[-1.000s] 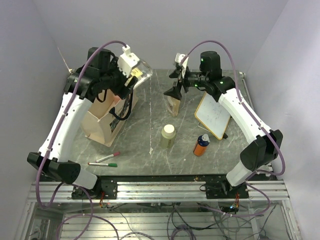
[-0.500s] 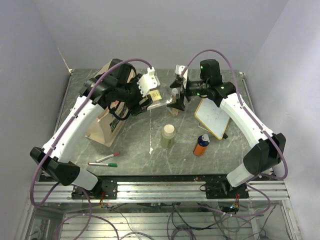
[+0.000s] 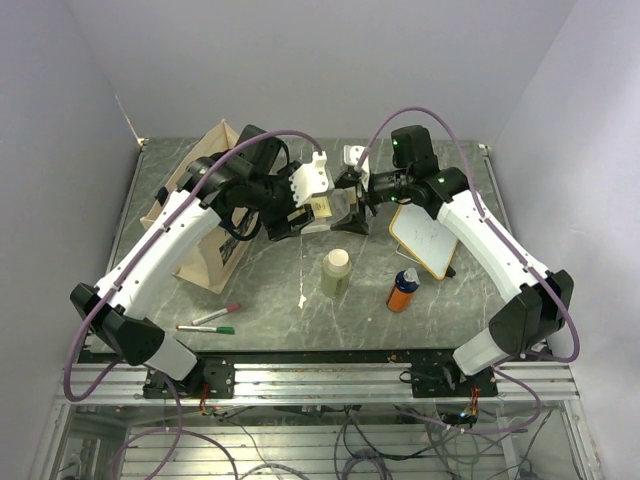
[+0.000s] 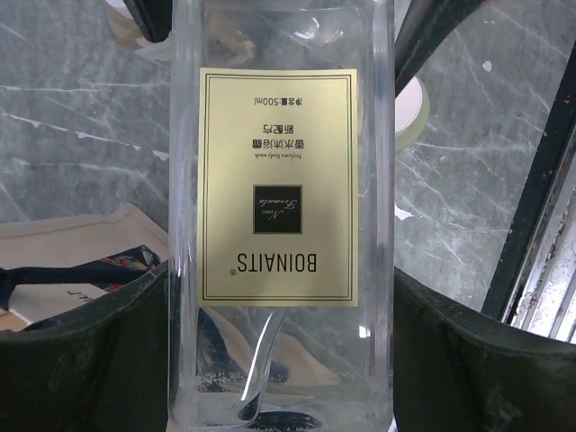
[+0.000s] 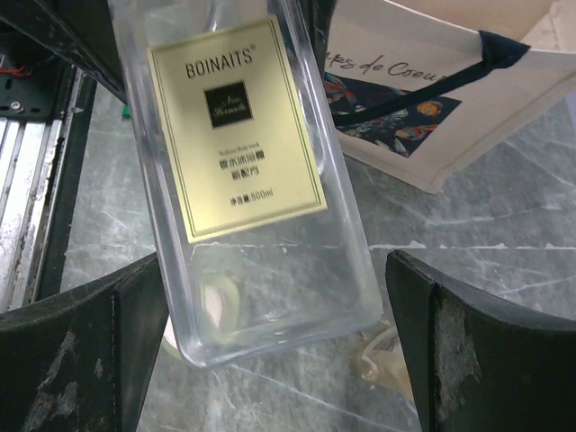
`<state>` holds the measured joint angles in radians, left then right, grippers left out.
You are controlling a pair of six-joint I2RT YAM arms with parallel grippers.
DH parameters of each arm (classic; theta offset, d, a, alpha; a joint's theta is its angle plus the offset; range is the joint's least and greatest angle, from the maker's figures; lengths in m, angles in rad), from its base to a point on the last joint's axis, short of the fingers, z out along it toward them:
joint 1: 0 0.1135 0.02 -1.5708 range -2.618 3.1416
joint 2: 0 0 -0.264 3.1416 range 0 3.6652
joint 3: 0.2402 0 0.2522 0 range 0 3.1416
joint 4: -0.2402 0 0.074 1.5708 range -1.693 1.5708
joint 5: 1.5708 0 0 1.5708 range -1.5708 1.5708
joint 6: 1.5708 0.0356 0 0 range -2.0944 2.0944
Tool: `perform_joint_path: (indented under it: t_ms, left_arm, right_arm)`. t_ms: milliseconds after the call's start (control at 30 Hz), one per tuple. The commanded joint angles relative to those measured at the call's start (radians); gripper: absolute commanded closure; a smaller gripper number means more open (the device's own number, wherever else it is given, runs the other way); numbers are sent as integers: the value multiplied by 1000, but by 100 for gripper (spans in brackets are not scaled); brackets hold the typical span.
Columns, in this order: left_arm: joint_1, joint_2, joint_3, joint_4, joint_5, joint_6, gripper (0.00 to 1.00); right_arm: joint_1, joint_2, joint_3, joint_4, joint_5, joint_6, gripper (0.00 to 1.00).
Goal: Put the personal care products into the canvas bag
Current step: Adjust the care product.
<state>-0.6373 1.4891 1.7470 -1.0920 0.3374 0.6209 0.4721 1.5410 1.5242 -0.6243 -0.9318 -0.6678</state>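
Note:
The clear bottle with a yellow label hangs level over the middle of the table. My left gripper is shut on it, and in the left wrist view both fingers press the glass. My right gripper is open around the bottle's base, with a gap at its right finger. The canvas bag stands at the left, partly behind the left arm, and its printed side shows in the right wrist view. A pale green bottle and an orange bottle stand nearer the front.
A wood-framed whiteboard lies under the right arm. Red and green marker pens lie front left. A small amber shape shows on the table below the right fingers. Grey walls close in the back and sides.
The left arm swung right from above the bag to the table's middle, carrying the clear bottle. The right gripper opened wider and now brackets the bottle's base.

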Motion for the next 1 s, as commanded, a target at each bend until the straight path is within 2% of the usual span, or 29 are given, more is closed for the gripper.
perform_joint_path:
  t_ms: [0,167,400,467,567,667,733,800,833,933,967]
  left_arm:
    - [-24,-4,58,63,59,10,93]
    - [-27,-7,57,62,92,-2,93]
    - [-28,-10,47,63,118,-9,93]
    - [-28,-13,37,69,127,-12,93]
    - [-28,-17,26,70,140,-13,93]
    - [-28,-24,15,80,154,-16,93]
    - [-28,-33,11,91,167,-15,92]
    - [-28,-39,13,101,187,-13,83]
    - [-28,-41,18,103,196,-12,77]
    - [-28,-47,46,113,216,-10,63]
    - [-27,-51,51,122,212,-13,52]
  right_arm:
    - [16,-20,-21,2,-23,-19,3]
    - [40,-35,-82,43,-26,-6,8]
    - [41,-39,-108,84,-43,26,6]
    - [42,-37,-111,95,-50,38,11]
    - [43,-36,-114,114,-57,57,26]
    - [42,-37,-119,134,-70,74,50]
    - [40,-42,-123,146,-75,88,74]
    - [33,-48,-128,166,-91,109,96]
    - [28,-52,-133,182,-106,135,100]
    - [-10,-64,-147,237,-159,211,100]
    - [-31,-70,-155,267,-179,249,100]
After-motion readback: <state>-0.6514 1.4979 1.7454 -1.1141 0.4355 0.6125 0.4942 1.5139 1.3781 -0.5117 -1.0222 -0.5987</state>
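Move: The clear body wash bottle lies across between the hands, cap end in the left hand's fingers; its middle is about 4 cm right and 1 cm ahead of that hand. From the right hand it is some 5 cm left, 2 cm back and 2 cm lower. On the table, about 20 cm below the right hand, the amber bottle stands 5 cm ahead and the green bottle 8 cm back and 3 cm left. The canvas bag is roughly 21 cm left, 6 cm ahead and 17 cm below the left hand. The body wash bottle, held level in mid-air by the left hand, gets a second grip at its base end: the right hand comes back and down some 2.5 cm each, edging about 1 cm left, then closes from wide open to about three quarters, pinching the bottle's sides. The left hand keeps its hold, easing back about 2 cm and slightly right. ##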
